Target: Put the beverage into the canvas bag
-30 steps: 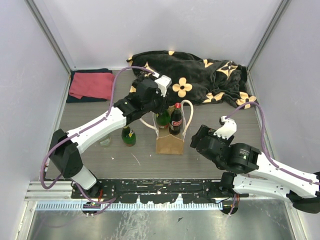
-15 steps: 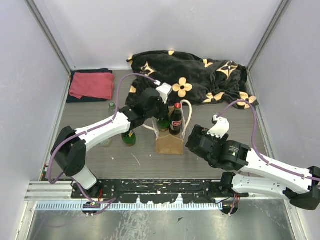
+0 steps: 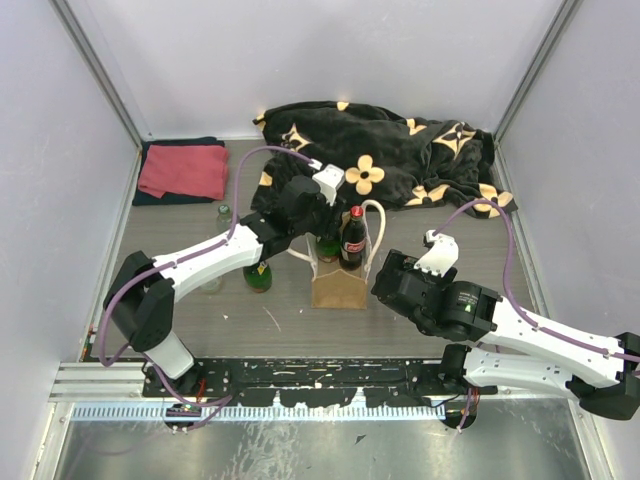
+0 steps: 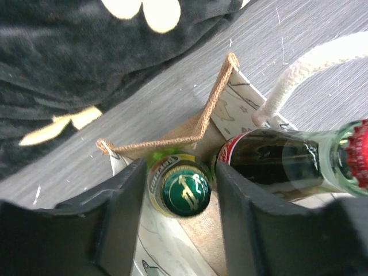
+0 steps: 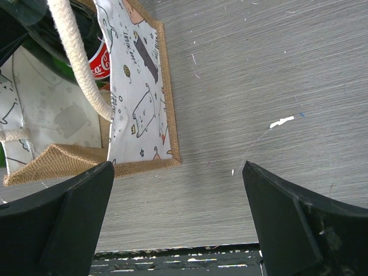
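Note:
The canvas bag (image 3: 338, 288) stands upright mid-table, tan with white rope handles (image 3: 376, 232). Two bottles stand inside it: a green beverage bottle (image 3: 327, 244) with a green-and-gold cap (image 4: 184, 192), and a red-capped cola bottle (image 3: 352, 238) beside it (image 4: 287, 164). My left gripper (image 3: 320, 222) hovers over the bag's mouth (image 4: 213, 109). Its fingers (image 4: 118, 218) flank the green cap, slightly apart from it, so it is open. My right gripper (image 3: 385, 278) is wide open and holds nothing, raised beside the bag's printed side (image 5: 141, 98).
A black flower-patterned blanket (image 3: 400, 150) lies bunched at the back. A red cloth (image 3: 183, 170) on a dark one lies at the back left. Left of the bag, under my left arm, stand another green bottle (image 3: 258, 273) and a clear bottle (image 3: 222, 214).
My left gripper sank over the bag and its jaws have parted from the green bottle's cap. My right arm shifted left towards the bag, then stayed still.

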Controlling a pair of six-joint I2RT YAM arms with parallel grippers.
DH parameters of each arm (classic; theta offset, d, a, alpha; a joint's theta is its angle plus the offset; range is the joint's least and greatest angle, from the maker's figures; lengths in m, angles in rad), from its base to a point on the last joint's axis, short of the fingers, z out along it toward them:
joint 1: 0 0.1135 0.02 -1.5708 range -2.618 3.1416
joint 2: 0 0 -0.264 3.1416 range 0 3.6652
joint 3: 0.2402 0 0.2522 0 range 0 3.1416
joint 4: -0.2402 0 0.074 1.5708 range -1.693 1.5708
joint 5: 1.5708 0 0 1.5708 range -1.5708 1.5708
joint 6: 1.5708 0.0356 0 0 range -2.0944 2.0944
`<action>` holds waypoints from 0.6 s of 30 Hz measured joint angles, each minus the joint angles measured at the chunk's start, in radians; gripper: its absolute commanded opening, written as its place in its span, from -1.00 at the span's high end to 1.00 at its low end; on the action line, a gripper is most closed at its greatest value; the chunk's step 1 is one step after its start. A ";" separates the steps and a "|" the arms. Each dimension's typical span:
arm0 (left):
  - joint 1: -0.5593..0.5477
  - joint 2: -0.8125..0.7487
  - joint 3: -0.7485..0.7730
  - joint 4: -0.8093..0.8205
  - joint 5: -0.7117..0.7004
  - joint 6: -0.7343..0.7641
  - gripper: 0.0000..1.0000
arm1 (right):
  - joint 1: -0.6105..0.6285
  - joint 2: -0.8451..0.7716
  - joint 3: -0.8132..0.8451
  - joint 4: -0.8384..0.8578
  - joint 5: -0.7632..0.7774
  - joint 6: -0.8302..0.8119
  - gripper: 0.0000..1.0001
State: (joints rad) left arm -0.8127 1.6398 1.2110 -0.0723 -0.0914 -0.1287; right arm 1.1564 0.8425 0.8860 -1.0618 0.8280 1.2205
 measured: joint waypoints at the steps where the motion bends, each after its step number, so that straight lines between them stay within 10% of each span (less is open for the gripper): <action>1: 0.000 0.000 0.003 0.000 -0.001 0.002 -0.41 | 0.000 0.000 0.000 0.000 0.000 0.000 -1.00; 18: 0.039 -0.123 0.163 -0.159 -0.043 0.008 -0.73 | 0.000 0.000 0.000 0.000 -0.008 -0.007 -1.00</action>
State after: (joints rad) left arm -0.7734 1.5166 1.3739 -0.2317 -0.1345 -0.1207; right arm 1.1564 0.8425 0.8864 -1.0615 0.8200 1.2133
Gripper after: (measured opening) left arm 0.850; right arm 0.999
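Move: The green bottle just lowered into the canvas bag stands right at the left hand, its cap between the already loosening fingers, its middle about 8 cm below them. The cola bottle shares the bag, roughly 5 cm to the right of it and 2 cm nearer; the second green bottle waits on the table some 15 cm to the left and 7 cm back. From the right hand, the bagged green bottle lies about 14 cm ahead and 14 cm left. The left fingers spread from half to nearly wide open and come free of the green bottle's cap, while the hand climbs about 10 cm straight up out of the bag's mouth, slowly at first and then faster. Only at the end does it also swing some 3 cm to the left, away from the cola bottle, the fingers tipping up slightly. ##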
